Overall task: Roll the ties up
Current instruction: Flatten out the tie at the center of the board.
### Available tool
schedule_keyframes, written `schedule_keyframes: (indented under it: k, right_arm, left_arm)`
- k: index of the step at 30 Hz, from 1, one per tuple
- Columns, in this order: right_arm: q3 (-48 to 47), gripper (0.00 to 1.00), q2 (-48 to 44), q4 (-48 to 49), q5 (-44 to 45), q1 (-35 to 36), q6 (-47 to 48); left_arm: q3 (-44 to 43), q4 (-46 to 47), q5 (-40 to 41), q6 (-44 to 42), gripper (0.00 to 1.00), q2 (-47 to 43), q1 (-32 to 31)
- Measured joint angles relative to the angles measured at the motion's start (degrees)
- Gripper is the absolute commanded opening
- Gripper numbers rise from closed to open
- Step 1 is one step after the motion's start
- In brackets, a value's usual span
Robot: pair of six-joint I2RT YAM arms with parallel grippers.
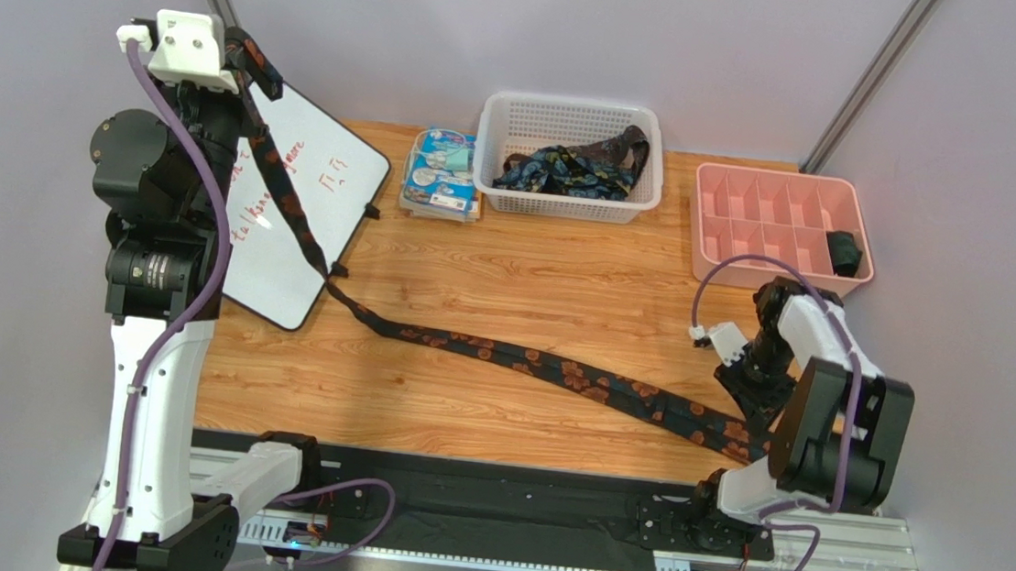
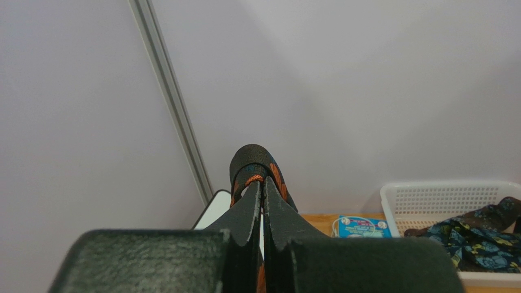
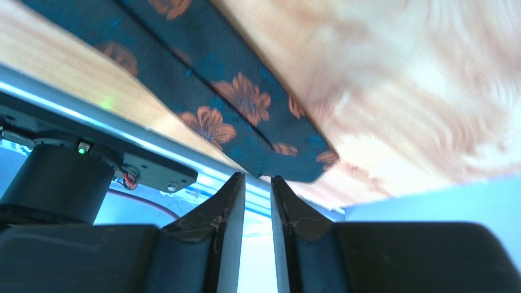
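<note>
One tie (image 1: 562, 370), dark with orange flowers, stretches across the wooden table from upper left to lower right. My left gripper (image 1: 247, 53) is raised high at the far left and is shut on the tie's narrow end (image 2: 252, 160), which loops over the fingertips of the left gripper (image 2: 262, 183). The tie's wide pointed end (image 3: 244, 104) lies flat near the table's front edge. My right gripper (image 3: 257, 178) hovers just short of that tip, its jaws slightly apart with nothing between them. In the top view the right gripper (image 1: 745, 410) sits beside the wide end. More ties (image 1: 579, 168) lie bunched in a basket.
A white basket (image 1: 573, 115) stands at the back centre, with a blue-white packet (image 1: 442, 172) to its left. A pink divided tray (image 1: 775, 224) at the back right holds a dark rolled bundle (image 1: 844, 252). A whiteboard (image 1: 300, 199) lies at the left under the hanging tie.
</note>
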State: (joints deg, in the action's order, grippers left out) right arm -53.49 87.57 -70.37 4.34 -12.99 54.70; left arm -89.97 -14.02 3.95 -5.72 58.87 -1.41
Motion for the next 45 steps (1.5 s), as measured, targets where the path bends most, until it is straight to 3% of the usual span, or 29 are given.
schedule_keyframes:
  k: [4, 9, 13, 21, 26, 27, 31, 32, 33, 35, 36, 39, 43, 44, 45]
  right_arm:
    - [2.43, 0.28, -5.01, 0.2, 0.15, 0.57, -0.04]
    - [2.89, 0.28, 6.05, 5.01, -2.1, 2.14, -4.02]
    - [1.86, 0.27, 9.88, 5.66, -3.58, 6.95, -7.69]
    - [-8.41, 0.26, 18.23, 3.5, -6.91, 20.24, -15.43]
    - [-13.57, 0.36, 19.69, 4.37, -12.87, 21.09, -17.55]
    - [-14.12, 0.43, 19.43, 4.76, -14.47, 20.55, -17.84]
    - [-16.2, 0.57, 16.31, 3.93, -21.86, 16.39, -18.73]
    - [-16.98, 0.59, 14.99, 3.37, -23.96, 14.88, -18.93]
    - [-17.64, 0.61, 13.94, 2.84, -25.66, 13.66, -19.1]
    - [-19.63, 0.63, 12.0, 1.01, -30.1, 10.75, -19.39]
    - [-20.55, 0.63, 11.3, 0.2, -32.11, 9.46, -19.54]
    - [-22.05, 0.63, 10.6, -1.88, -36.26, 7.52, -20.26]
    - [-22.1, 0.61, 10.73, -4.48, -39.65, 7.89, -20.87]
    - [-22.1, 0.61, 10.8, -4.87, -40.3, 8.02, -20.92]
    - [-22.1, 0.6, 10.91, -5.33, -40.94, 8.2, -20.94]
  left_arm:
    - [1.36, -0.04, -0.11, 0.31, 0.0, -0.55, 0.0]
    - [1.95, -1.42, -1.14, 1.14, 0.0, -0.44, 0.0]
    - [2.95, -3.93, -3.63, 3.1, 0.0, -1.18, 0.02]
    - [11.98, -8.28, -18.8, 8.74, 0.0, -6.29, 0.02]
    - [15.72, -8.7, -29.51, 11.61, 0.0, -5.35, -3.69]
    - [16.68, -8.72, -30.47, 11.93, 0.0, -4.63, -6.71]
    - [18.93, -7.78, -31.52, 14.45, 0.02, -0.33, -19.61]
    - [19.21, -7.08, -30.8, 15.41, 0.11, 1.29, -22.71]
    - [19.5, -6.4, -30.29, 16.37, 0.26, 2.73, -25.2]
    - [19.87, -4.57, -28.04, 18.73, 0.39, 6.29, -30.99]
    - [19.91, -3.82, -27.08, 19.65, 0.51, 8.13, -33.44]
    - [19.89, -3.28, -24.85, 21.11, 0.6, 13.09, -37.64]
    - [19.45, -9.29, -26.14, 14.53, 0.64, 14.75, -33.05]
    - [18.95, -12.04, -27.15, 11.23, 0.77, 14.71, -30.88]
    - [18.62, -14.45, -28.26, 8.31, 0.79, 14.62, -29.09]
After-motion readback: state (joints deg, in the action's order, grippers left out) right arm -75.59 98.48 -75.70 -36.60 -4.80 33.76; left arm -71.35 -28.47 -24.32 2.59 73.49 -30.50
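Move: The tie's narrow end is held shut in the left fingers, high up; the middle of its stretch on the board lies about 8 cm back, 35 cm to that hand's right and 54 cm below. From the left hand the white basket stands some 29 cm ahead and 43 cm right, the blue packets 24 cm ahead and 21 cm right, both about 50 cm down. The tie's wide end lies about 2 cm back of the right fingertips, level sideways, 4 cm below; the pink tray stands some 37 cm ahead of that hand, 2 cm left. The tie's narrow end is carried by the left hand, sweeping right and down about 30 cm each way while the wrist swings clockwise and tips down, in over the board, where the fingers open and let go. The right hand sinks, skims low forward and left along the wide end, then rises clear and opens wider. ##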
